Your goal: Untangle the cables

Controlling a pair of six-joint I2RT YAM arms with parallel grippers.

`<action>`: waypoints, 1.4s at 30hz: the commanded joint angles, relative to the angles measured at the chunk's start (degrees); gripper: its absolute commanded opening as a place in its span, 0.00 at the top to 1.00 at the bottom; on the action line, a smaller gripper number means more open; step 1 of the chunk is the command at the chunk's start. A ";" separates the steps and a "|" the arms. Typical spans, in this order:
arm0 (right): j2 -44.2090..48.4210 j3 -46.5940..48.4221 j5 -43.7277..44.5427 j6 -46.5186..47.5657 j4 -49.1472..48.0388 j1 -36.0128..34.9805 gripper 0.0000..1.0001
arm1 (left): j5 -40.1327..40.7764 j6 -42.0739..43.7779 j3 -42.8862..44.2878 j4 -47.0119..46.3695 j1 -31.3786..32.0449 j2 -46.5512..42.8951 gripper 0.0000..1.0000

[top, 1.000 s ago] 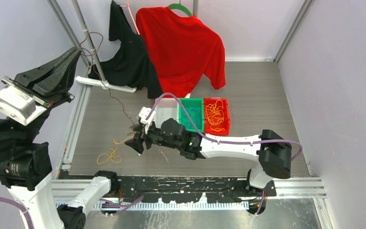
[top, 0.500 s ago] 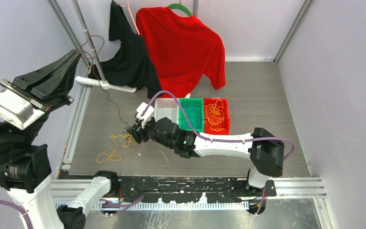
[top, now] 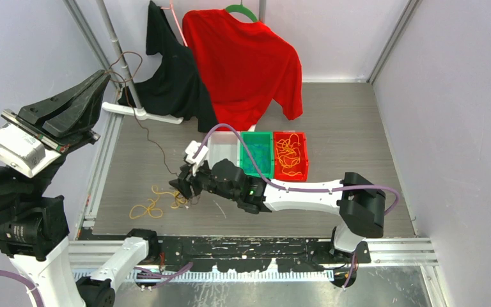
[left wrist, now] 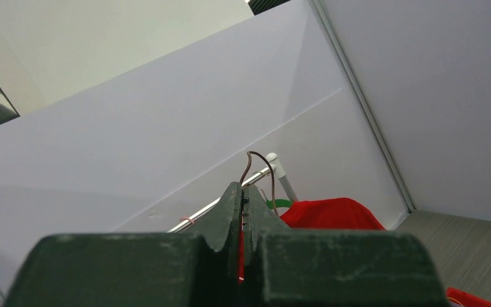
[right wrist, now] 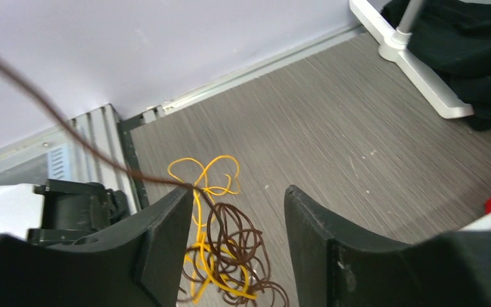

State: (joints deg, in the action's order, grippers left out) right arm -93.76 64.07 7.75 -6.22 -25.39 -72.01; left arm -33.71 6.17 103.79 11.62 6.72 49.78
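A dark brown cable point(top: 155, 142) hangs slack from my raised left gripper point(top: 107, 72) down to a tangle point(right wrist: 233, 256) of brown and orange-yellow cables on the floor. That left gripper point(left wrist: 243, 190) is shut on the brown cable's end, which loops point(left wrist: 260, 167) above its tips. My right gripper point(right wrist: 236, 199) hangs open just over the tangle, and the slack brown strand point(right wrist: 51, 109) touches its left fingertip point(right wrist: 182, 195). In the top view the right gripper point(top: 184, 187) sits at the tangle's right end, with yellow loops point(top: 148, 206) spread to its left.
White point(top: 219, 152), green point(top: 266, 135) and red point(top: 304, 157) bins stand behind the right arm; the red one holds orange cables. A red shirt point(top: 243, 64) and a black garment point(top: 169, 77) hang from a stand point(top: 142, 112) at the back left.
My right gripper has shifted slightly back over the tangle, its jaws narrowing then widening a little. The yellow loops have been dragged about. The left arm has barely moved.
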 commanded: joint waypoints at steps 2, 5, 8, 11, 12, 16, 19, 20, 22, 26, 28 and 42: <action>0.89 3.64 -3.44 -1.40 -6.44 -0.15 0.48 | -0.34 -1.29 0.04 -1.38 -0.19 -0.51 1.00; 0.44 4.97 -3.03 -0.87 -6.23 -0.15 0.75 | -0.39 -0.83 0.01 -0.58 -0.21 -0.72 1.00; 1.97 4.12 -1.88 -0.37 -6.21 -0.15 0.98 | -0.11 1.11 -1.35 2.59 -0.17 -2.04 1.00; 4.76 1.73 -1.08 -0.23 -6.99 0.29 0.99 | 1.44 2.79 -6.35 8.75 -0.16 -5.12 1.00; 6.08 1.17 -1.26 -0.25 -7.07 0.54 0.99 | 1.99 2.94 -8.83 11.34 -0.17 -6.40 1.00; 8.98 0.60 -2.78 0.31 -5.39 0.76 0.99 | 3.68 1.40 -19.84 22.53 -0.18 -11.08 0.98; 10.16 0.73 -3.44 0.54 -4.01 0.73 0.99 | -6.10 2.33 -27.17 30.31 -0.21 -13.41 0.81; 10.43 0.65 -3.63 0.51 -3.72 0.73 0.99 | -10.42 2.47 -29.13 32.36 -0.20 -13.91 0.76; 11.04 0.53 -3.98 0.58 -3.24 0.73 0.99 | -20.25 6.19 -31.46 38.57 -0.15 -14.07 0.67; 12.24 0.22 -4.75 0.93 -0.75 0.78 0.99 | -24.75 17.42 -30.36 48.43 -0.17 -11.52 0.59; 12.68 0.04 -5.46 0.96 0.16 0.73 0.99 | -24.16 23.41 -28.76 52.38 -0.17 -10.09 0.56; 11.08 5.68 -5.46 1.06 13.18 0.74 0.99 | -27.26 26.08 -27.85 55.87 -0.20 -7.42 0.45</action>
State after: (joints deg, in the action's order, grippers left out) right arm -83.50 64.45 2.28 -5.06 -13.93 -71.40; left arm -59.75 32.23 76.64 68.03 6.72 41.71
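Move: The brown cable, still held high by the left fingers, runs between the open right fingers, about 2 cm back and 1 cm left of their middle. From the left hand that stretch is about 4 cm ahead, 5 cm right and 42 cm below. Below the right hand by 22 cm lie the brown tangle, 4 cm back and 3 cm left, and yellow loops, 7 cm back and 14 cm left. Right fingers pinch brown cable, rising about 9 then sinking 5 cm; left lets go, dropping 32 towards them. ##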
